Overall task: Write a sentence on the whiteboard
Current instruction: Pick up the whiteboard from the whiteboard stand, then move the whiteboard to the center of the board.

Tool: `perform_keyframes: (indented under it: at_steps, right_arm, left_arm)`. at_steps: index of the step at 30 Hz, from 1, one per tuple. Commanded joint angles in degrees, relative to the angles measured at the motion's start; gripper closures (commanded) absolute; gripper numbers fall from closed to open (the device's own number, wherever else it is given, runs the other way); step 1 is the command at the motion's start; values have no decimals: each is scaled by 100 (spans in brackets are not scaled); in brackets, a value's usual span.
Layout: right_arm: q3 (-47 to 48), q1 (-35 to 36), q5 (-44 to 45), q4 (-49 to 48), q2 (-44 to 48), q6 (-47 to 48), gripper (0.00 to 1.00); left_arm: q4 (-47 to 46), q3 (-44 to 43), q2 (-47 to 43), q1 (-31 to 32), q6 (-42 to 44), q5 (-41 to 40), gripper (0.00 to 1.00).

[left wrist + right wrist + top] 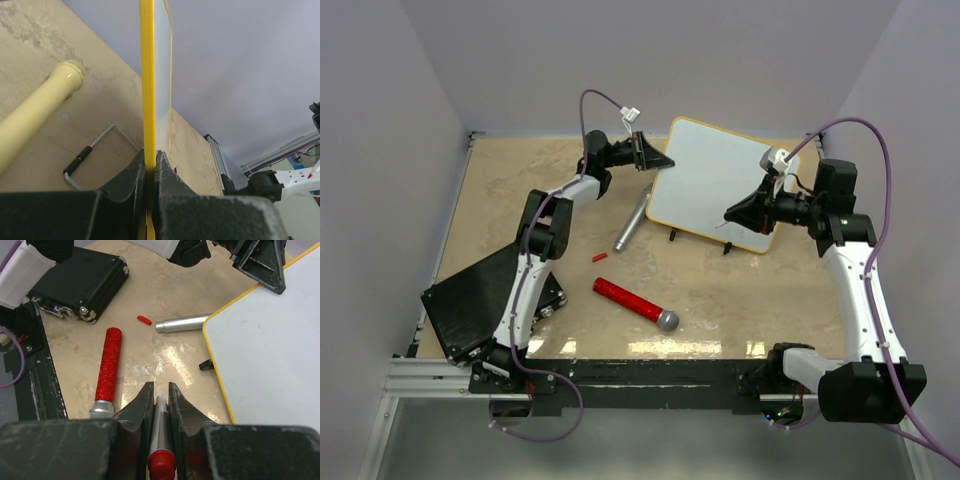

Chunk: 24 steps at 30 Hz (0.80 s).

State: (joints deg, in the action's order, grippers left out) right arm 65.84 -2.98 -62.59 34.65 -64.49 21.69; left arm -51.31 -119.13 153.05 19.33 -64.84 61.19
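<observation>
The whiteboard [715, 170] stands tilted at the back of the table on black wire feet [90, 150], its face plain white; the sentence is not in view. My left gripper [658, 160] is shut on the board's left frame edge [147, 75], with both jaws pressed against the yellow-looking rim [150, 155]. My right gripper [732, 213] hovers at the board's lower right part and is shut on a grey marker [161, 412] with a red end. In the right wrist view the marker's tip points at the table, just left of the whiteboard [270, 340].
A small red cap [144, 319] and a silver tube [632, 222] lie left of the board. A red glitter microphone [635, 303] lies in front. A black flat box [470, 300] sits at the near left, beside the left arm's base.
</observation>
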Motion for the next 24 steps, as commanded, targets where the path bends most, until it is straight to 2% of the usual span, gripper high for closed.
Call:
perform_keyframes:
  at_steps: [1,5,15,24]
  right_arm:
    - [-10,-44,-148,-117,138,46,100]
    - [-10,-62,-166,-108,173,54,100]
    - [121,-106,-263,41,244,151,100]
    - [385,-115,-263,313,182,353,100]
  left_arm:
    - [-398,-84,-838,-26,709,-757,100]
    - [6,-84,-1058,44,1060,-1021,100]
    - [358,-31,-1480,150,1351,-1566,100]
    - [429,487,-2059,246,1492,-1979,100]
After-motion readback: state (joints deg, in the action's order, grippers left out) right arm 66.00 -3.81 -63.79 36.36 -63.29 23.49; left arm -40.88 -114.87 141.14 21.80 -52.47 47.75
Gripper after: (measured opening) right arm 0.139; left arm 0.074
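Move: My left hand already pinches the whiteboard's left edge: the board's middle is about 11 cm to the right and 5 cm back, roughly level. The stand's left hook sits some 14 cm back, 2 cm right and 13 cm below; its right hook about 17 cm back and 14 cm right. The silver tube lies 8 cm left, 10 cm back, 14 cm below. From my right hand, the board's middle is about 11 cm ahead, 1 cm left, 13 cm below. Keeping the whiteboard's left edge shut between my left fingers, I go on lifting it, about 7 cm up and away from the stand, with only a little drift forward and right. As it rises I turn my wrist some 10 degrees counter-clockwise, swinging the board's free side forward, and tip its far edge slightly up. ##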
